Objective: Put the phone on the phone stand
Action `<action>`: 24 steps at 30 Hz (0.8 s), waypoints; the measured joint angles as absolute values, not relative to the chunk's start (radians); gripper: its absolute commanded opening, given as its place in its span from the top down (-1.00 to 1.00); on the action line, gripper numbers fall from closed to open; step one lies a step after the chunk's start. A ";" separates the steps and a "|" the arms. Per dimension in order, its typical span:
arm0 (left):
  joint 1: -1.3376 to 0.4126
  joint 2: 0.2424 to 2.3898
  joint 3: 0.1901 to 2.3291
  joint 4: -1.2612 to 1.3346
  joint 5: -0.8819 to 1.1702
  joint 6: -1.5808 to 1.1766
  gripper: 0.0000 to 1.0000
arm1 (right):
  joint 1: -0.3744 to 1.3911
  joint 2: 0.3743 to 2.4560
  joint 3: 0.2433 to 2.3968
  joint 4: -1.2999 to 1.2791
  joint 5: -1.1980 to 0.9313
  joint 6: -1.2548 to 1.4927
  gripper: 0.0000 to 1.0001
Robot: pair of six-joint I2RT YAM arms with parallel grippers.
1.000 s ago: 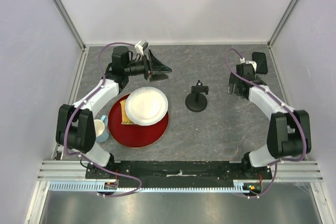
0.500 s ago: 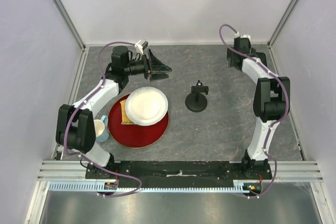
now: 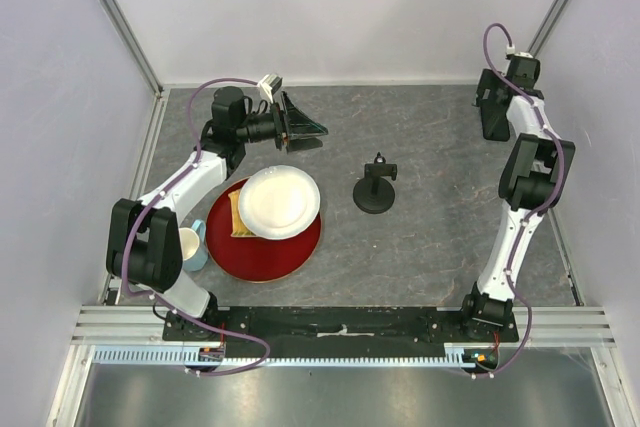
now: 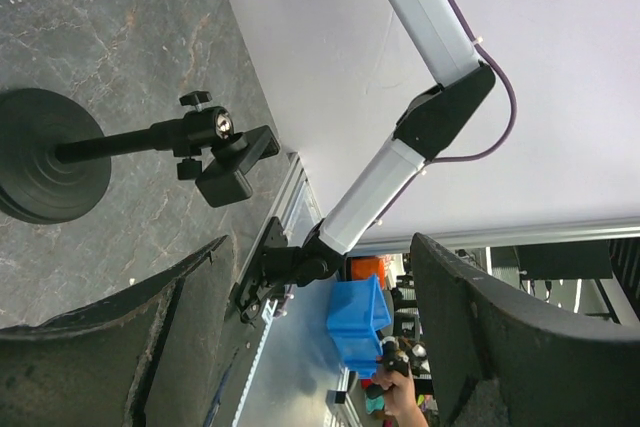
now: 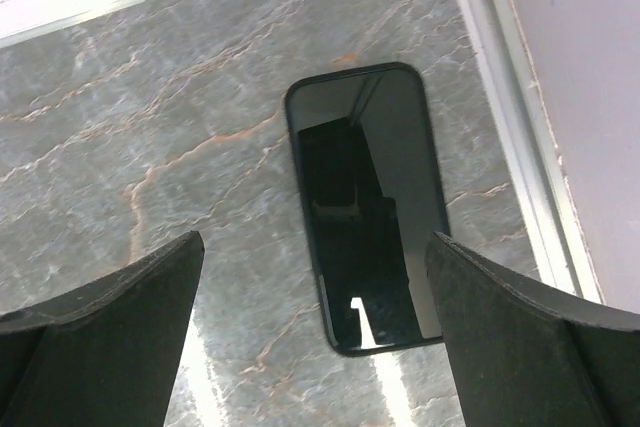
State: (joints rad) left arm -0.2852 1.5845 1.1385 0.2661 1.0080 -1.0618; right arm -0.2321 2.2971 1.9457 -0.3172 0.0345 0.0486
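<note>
The phone [image 5: 365,207], a glossy black slab, lies flat on the grey table in the far right corner, close to the side rail. My right gripper [image 5: 315,239] hovers above it, open, its fingers well apart on either side of the phone's near end and touching nothing. In the top view the right gripper [image 3: 493,107] covers part of the phone [image 3: 495,127]. The phone stand [image 3: 375,187] stands upright mid-table, its cradle bare. My left gripper [image 3: 310,130] is open and holds nothing, lying level and facing the phone stand [image 4: 150,142] from the left.
A red plate [image 3: 290,252] carries a white plate [image 3: 280,202] and a yellow piece [image 3: 236,215] at left, with a pale blue cup [image 3: 190,245] beside it. An aluminium rail [image 5: 520,147] and the right wall run close to the phone.
The right arm has stretched out and swung back to the far right corner, over the phone, with its jaws a little wider. The left arm has not moved.
</note>
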 measured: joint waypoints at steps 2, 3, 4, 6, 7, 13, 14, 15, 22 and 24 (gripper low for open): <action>-0.288 1.584 1.139 0.269 1.008 -1.065 -0.55 | -0.258 2.321 1.980 -0.331 0.013 0.049 -0.96; -0.289 1.584 1.138 0.271 1.008 -1.066 -0.55 | -0.267 2.329 1.991 -0.337 0.003 0.049 -0.96; -0.290 1.584 1.138 0.272 1.009 -1.066 -0.55 | -0.276 2.340 2.008 -0.344 -0.008 0.049 -0.96; -0.292 1.584 1.138 0.273 1.013 -1.066 -0.55 | -0.297 2.361 2.039 -0.357 -0.036 0.049 -0.96; -0.292 1.584 1.138 0.274 1.016 -1.066 -0.55 | -0.304 2.368 2.048 -0.361 -0.050 0.049 -0.96; -0.294 1.584 1.138 0.283 1.023 -1.066 -0.55 | -0.351 2.432 2.138 -0.385 -0.123 0.105 -0.96; -0.294 1.584 1.138 0.284 1.024 -1.066 -0.55 | -0.356 2.439 2.146 -0.387 -0.125 0.118 -0.96; -0.294 1.584 1.138 0.286 1.024 -1.066 -0.55 | -0.362 2.442 2.148 -0.390 -0.126 0.129 -0.96; -0.294 1.584 1.138 0.286 1.024 -1.067 -0.56 | -0.358 2.450 2.163 -0.406 -0.111 0.169 -0.96; -0.294 1.584 1.138 0.287 1.024 -1.067 -0.55 | -0.348 2.450 2.163 -0.406 -0.105 0.157 -0.96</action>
State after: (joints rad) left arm -0.2939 1.5845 1.1378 0.2867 1.0237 -1.0668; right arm -0.3481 2.4496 2.1632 -0.4065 -0.1055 0.1574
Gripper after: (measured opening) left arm 0.776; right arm 0.982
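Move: The phone lies flat about 4 cm to the right of the right gripper, some 9 cm below it and only 1 cm or so back towards the bases. The phone stand is roughly 27 cm back and 29 cm to the left of this gripper, its middle some 3 cm lower. From the idle left gripper the phone is about 26 cm ahead, 51 cm to the right and 28 cm below. Swing the open right gripper about 5 cm to the right to centre it over the phone, going slightly too far and easing back about 1 cm at the end. Sink a little, some 1.5 cm, on the way, and roll the wrist about 10 degrees so its left side rises. Keep the fingers wide open and clear of the phone. ##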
